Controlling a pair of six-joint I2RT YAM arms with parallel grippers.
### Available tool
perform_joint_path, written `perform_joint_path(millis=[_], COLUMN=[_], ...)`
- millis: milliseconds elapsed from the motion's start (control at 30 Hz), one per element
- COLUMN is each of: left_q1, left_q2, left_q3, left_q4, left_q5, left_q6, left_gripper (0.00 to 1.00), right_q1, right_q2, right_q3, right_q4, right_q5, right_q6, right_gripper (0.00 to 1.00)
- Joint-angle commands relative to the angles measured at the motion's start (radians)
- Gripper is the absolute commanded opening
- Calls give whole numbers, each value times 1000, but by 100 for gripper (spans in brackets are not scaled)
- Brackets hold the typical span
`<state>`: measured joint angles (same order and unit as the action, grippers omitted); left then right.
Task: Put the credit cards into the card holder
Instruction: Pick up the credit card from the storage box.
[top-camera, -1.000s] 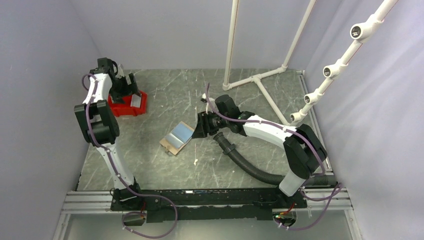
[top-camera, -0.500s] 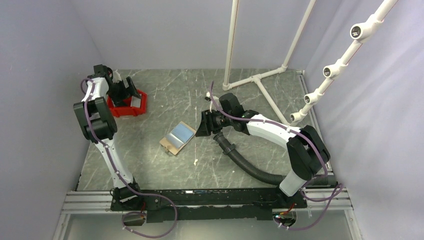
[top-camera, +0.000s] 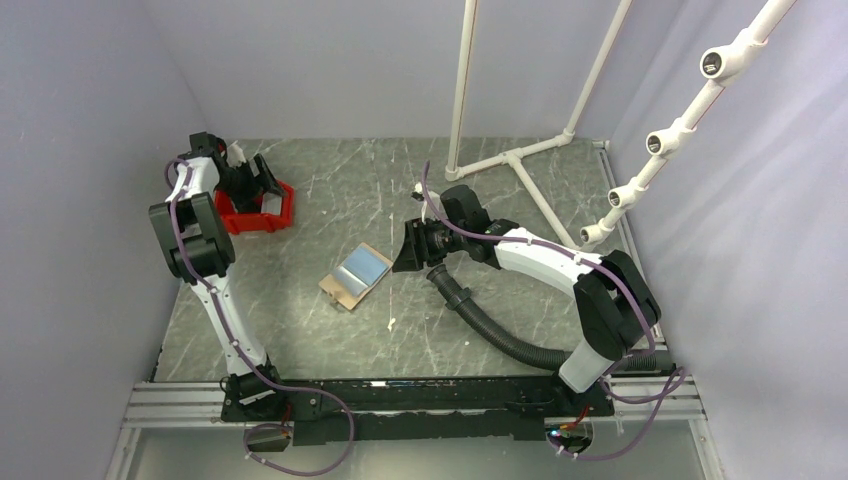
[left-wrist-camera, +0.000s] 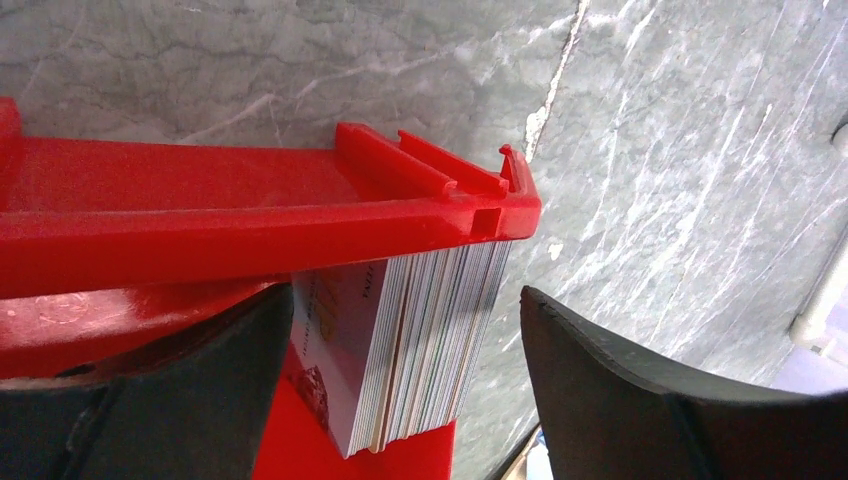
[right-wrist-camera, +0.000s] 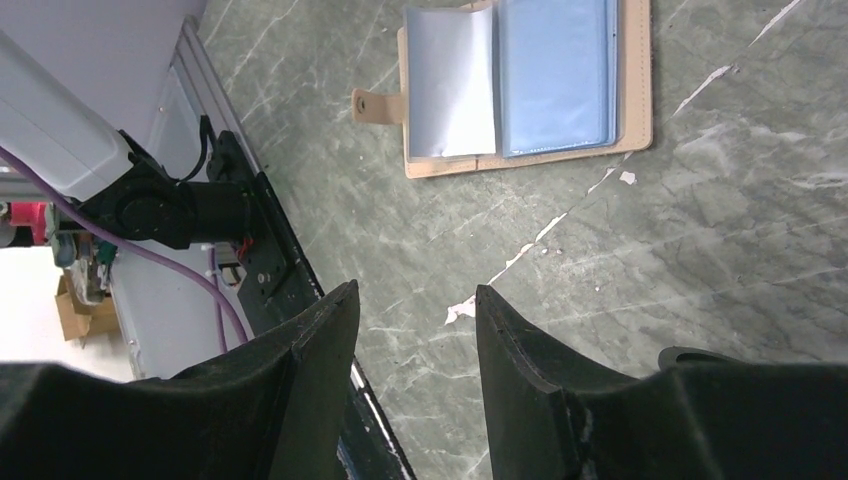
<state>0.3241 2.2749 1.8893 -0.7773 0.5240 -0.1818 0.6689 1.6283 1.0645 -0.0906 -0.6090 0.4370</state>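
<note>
A stack of credit cards (left-wrist-camera: 410, 340) stands on edge inside the red bin (left-wrist-camera: 250, 230). My left gripper (left-wrist-camera: 405, 295) is open and straddles the stack: the left finger is close against it and the right finger stands apart. In the top view this gripper (top-camera: 258, 185) is over the bin (top-camera: 282, 214) at the back left. The tan card holder (top-camera: 355, 275) lies open mid-table and shows blue-grey sleeves (right-wrist-camera: 555, 75). My right gripper (right-wrist-camera: 415, 292) is open and empty. It hovers just right of the holder in the top view (top-camera: 405, 252).
A white pipe frame (top-camera: 510, 155) stands at the back right of the table. A black corrugated hose (top-camera: 490, 325) runs beside my right arm. Small white scraps (right-wrist-camera: 520, 255) lie on the grey marbled table near the holder.
My left gripper has shifted slightly and sunk around the cards in the red bin. My right gripper has drawn back a little to the right of the holder.
</note>
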Motion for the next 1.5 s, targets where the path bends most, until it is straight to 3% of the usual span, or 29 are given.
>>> perform_joint_path(millis=[0, 467, 967, 1467], left_q1=[-4, -5, -18, -44], left_q2=[-40, -82, -97, -119], left_q3=[24, 8, 4, -4], left_q4=[24, 11, 7, 3], left_q5=[60, 29, 52, 29], left_q6=[-6, 4, 16, 17], left_gripper=[85, 64, 73, 60], right_q1=[-3, -3, -3, -3], right_q2=[-10, 8, 14, 27], right_q3=[-3, -7, -8, -5], right_q4=[38, 50, 49, 53], right_q5=[-18, -34, -38, -46], right_q6=[-7, -1, -1, 2], right_gripper=[49, 49, 49, 49])
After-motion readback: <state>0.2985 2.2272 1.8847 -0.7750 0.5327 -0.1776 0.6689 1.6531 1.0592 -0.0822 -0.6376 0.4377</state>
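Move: The card stack stands between the left hand's open fingers, its middle some 2 cm to the right and 2 cm down, level in the forward direction. The red storage box around it has its middle about 2 cm back, 1 cm to the left and 4 cm down. The open card holder lies roughly 23 cm back, 23 cm to the right and 7 cm lower. From the right hand the stack is about 22 cm ahead, 30 cm left and 10 cm down. The left fingers partly close around the cards, touching the nearest one's face, while rising 2 cm, then drifting right. ##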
